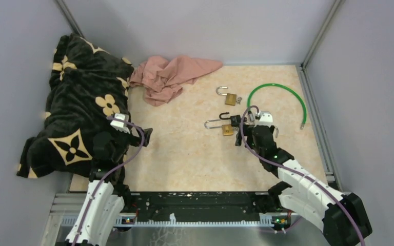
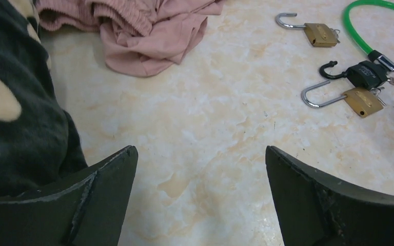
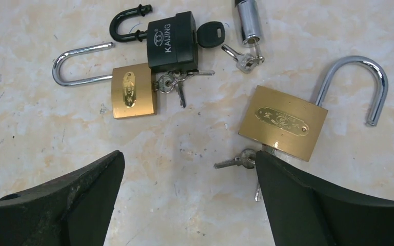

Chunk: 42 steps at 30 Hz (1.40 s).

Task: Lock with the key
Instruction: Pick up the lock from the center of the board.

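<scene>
Four padlocks lie open on the marble table top. A large brass padlock [image 3: 282, 122] rests just ahead of my right finger, with its keys [image 3: 236, 162] hanging from its base. A small brass padlock [image 3: 132, 91] [image 1: 227, 129] with a long shackle carries a key bunch [image 3: 170, 84]. Against it lies a black padlock [image 3: 172, 41] [image 1: 232, 119] with a black-headed key [image 3: 210, 35]. My right gripper [image 3: 188, 156] [image 1: 247, 129] hovers open over bare table, holding nothing. My left gripper [image 2: 200, 149] [image 1: 142, 134] is open and empty, well left of the locks.
A further brass padlock [image 1: 229, 98] lies farther back. A green cable lock [image 1: 282, 97] arcs to the right, its metal end [image 3: 249, 20] near the black lock. A pink cloth [image 1: 169, 77] and a black flowered blanket [image 1: 79, 113] fill the left side. Grey walls enclose the table.
</scene>
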Tool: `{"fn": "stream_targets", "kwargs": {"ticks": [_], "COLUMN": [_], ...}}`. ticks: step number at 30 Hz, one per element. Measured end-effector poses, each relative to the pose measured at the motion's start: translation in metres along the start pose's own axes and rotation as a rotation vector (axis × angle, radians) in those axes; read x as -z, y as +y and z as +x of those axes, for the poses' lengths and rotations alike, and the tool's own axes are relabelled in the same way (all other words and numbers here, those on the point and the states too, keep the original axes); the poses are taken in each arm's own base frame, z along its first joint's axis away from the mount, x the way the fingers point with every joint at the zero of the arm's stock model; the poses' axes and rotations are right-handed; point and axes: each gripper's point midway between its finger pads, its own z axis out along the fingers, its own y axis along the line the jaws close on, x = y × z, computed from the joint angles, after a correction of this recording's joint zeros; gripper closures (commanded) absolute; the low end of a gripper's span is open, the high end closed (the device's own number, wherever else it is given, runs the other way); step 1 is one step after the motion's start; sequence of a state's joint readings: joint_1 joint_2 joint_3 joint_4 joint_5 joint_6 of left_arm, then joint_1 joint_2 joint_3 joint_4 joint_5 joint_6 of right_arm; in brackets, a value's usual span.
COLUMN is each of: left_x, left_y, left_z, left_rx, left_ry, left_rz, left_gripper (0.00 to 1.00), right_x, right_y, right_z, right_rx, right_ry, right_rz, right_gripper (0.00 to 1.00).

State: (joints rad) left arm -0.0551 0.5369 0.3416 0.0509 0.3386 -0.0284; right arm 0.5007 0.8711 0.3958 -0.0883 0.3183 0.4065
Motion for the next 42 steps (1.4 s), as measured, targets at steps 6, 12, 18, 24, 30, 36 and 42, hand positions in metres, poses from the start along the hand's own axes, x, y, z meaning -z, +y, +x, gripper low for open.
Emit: {"fn": "stream_targets", "kwargs": {"ticks": [6,12,18,24,30,36,42], "left_x": [-0.001,0.002,0.012,0.015,0.015,0.016,0.016], "left_y": [0.002,-0.004,-0.009,-0.013,-0.015,-0.017,-0.018], "left_z": [0.022,-0.003,-0.015,-0.021,-0.016,-0.017,-0.017], "left_rx": [0.1,0.14,0.181,0.188,0.199,0.196,0.196], "left_ry": [-0.052,-0.158,-0.231,-0.261,-0.252,-0.258,-0.257], "left_rz": [-0.022,-0.005,0.004,0.023,0.038,0.045,0.054], "left_gripper": [0.01,0.01,0.01,0.01,0.01,0.01,0.01], "right_x": [0.006,0.026,0.033,-0.002,-0.058,-0.086,-0.097], "right_y": [-0.007,0.015,0.041,0.068,0.077,0.059,0.063], "right_z": [-0.02,-0.06,-0.057,-0.094,-0.043,0.02,0.025], "right_rx": [-0.089,-0.165,-0.079,0.01,0.135,0.242,0.256], "right_ry": [-0.091,-0.342,-0.353,-0.075,0.256,0.52,0.559], "right_rz": [0.044,-0.138,-0.303,-0.181,-0.026,0.104,0.109], "right_gripper": [0.02,0.02,0.26,0.32,0.36,0.4,0.43]}}
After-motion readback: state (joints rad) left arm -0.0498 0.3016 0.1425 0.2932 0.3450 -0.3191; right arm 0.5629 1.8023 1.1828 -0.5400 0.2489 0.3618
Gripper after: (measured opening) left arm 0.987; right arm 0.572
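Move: The brass padlock with the long shackle lies about 8 cm ahead of the right hand, 8 cm to its left and 8 cm below. The black padlock touches it on the right, some 11 cm ahead of this hand and 4 cm left; the big brass padlock is roughly 6 cm ahead and 3 cm right, its keys 3 cm ahead and 1 cm left. From the left hand, the long-shackle padlock is about 7 cm ahead, 26 cm right and 17 cm down. Lift the right gripper in an arc, tipping it up at first, carry it forward and left over the table, then drop it some 15 cm onto the long-shackle brass padlock, pitching the fingers down to end about 30 degrees steeper. Narrow them to just over half open until the tips straddle its body. Let the left hand dip, then rise slightly and draw back, rolling its left side down. ##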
